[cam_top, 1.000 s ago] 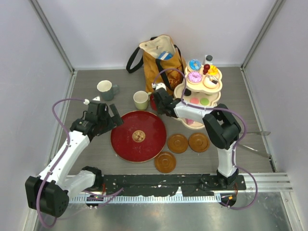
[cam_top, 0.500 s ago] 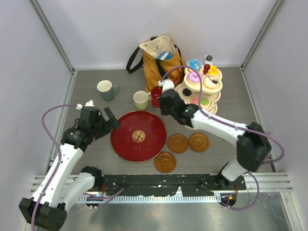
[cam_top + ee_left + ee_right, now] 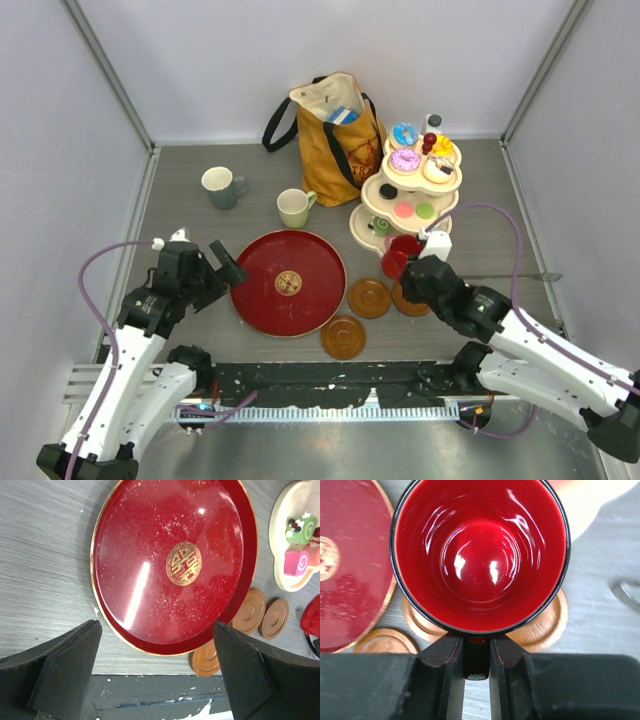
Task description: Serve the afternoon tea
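The red mug (image 3: 480,555) hangs upright over two brown saucers (image 3: 545,625), with my right gripper (image 3: 476,655) shut on its handle. From above, this mug (image 3: 402,255) is just in front of the cream stand (image 3: 410,195), and my right gripper (image 3: 413,270) is on its near side. The stand carries donuts (image 3: 405,160) and macarons (image 3: 404,210). The grey-green mug (image 3: 222,186) and the pale green mug (image 3: 294,208) stand at the back left. My left gripper (image 3: 157,675) is open and empty, above the near-left rim of the red tray (image 3: 175,565).
The mustard tote bag (image 3: 335,135) stands at the back beside the stand. A third saucer (image 3: 343,337) lies in front of the big red tray (image 3: 288,282). A black rail (image 3: 330,378) runs along the near edge. Walls close the table's sides and back.
My right arm carried the red mug from beside the tote bag forward and right to above the saucers. My left arm drew back toward the near left, still open.
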Action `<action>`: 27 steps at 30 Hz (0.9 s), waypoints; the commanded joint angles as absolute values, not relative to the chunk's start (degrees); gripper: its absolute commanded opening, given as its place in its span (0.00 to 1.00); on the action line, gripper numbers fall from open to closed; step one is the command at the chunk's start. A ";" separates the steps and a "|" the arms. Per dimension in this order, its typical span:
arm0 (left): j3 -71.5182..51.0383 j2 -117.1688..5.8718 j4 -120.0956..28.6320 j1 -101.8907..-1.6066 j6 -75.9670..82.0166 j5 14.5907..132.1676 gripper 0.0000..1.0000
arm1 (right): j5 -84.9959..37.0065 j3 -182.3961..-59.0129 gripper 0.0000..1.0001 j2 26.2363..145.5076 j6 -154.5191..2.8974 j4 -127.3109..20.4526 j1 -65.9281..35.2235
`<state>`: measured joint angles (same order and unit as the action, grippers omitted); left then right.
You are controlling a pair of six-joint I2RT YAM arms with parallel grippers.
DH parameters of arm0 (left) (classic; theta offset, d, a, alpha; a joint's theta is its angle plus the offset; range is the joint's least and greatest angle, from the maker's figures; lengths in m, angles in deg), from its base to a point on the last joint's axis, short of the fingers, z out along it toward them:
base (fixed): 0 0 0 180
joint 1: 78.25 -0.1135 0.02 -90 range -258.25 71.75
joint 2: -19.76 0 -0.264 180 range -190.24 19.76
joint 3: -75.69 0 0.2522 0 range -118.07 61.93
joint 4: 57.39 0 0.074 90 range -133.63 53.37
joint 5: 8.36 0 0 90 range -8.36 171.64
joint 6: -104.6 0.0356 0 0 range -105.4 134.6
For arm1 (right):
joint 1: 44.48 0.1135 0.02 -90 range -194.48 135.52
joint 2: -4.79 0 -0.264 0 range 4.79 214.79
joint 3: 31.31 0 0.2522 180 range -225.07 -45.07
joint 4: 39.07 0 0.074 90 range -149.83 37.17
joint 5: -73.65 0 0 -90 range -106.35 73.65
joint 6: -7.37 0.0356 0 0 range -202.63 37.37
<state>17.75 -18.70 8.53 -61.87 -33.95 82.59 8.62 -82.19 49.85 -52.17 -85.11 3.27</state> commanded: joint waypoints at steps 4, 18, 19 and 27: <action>17.63 -21.55 9.90 -61.81 -34.97 78.57 1.00 | 15.55 -75.66 0.06 42.76 -39.30 -92.03 3.25; 16.49 -23.31 9.28 -61.73 -35.05 78.22 1.00 | 14.94 -71.70 0.51 46.98 -32.18 -93.79 3.25; 16.49 -23.48 8.93 -61.72 -35.05 77.86 1.00 | 14.94 -71.70 0.62 46.11 -31.92 -94.23 3.25; 15.88 -24.98 7.44 -61.81 -35.32 77.07 1.00 | 14.32 -75.21 0.84 38.12 -35.60 -97.83 3.25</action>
<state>18.20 -24.47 9.76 -61.87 -34.72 78.02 12.79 -71.68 42.24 -34.33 -96.14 3.14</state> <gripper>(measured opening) 0.995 0.792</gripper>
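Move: My right hand holds the red mug by its handle; the rightmost brown saucer it is meant for lies about 5 cm to my right, only 1 cm ahead and some 12 cm below. The middle saucer is about 11 cm left of that one and level with it, the near saucer 17 cm left and 12 cm closer in. The stand's bottom tier sits about 17 cm beyond it, 3 cm left. From my left hand that rightmost saucer is some 41 cm right, level. I lower the red mug about 8 cm onto the rightmost saucer with my right hand, easing right and back by 4 to 5 cm on the way down, turning the wrist some 15 degrees clockwise and tipping the fingers further down. Once the mug rests there I open the fingers wide off its handle and start rising, a bit over 1 cm. My empty left hand, still open, sinks about 2 cm. ##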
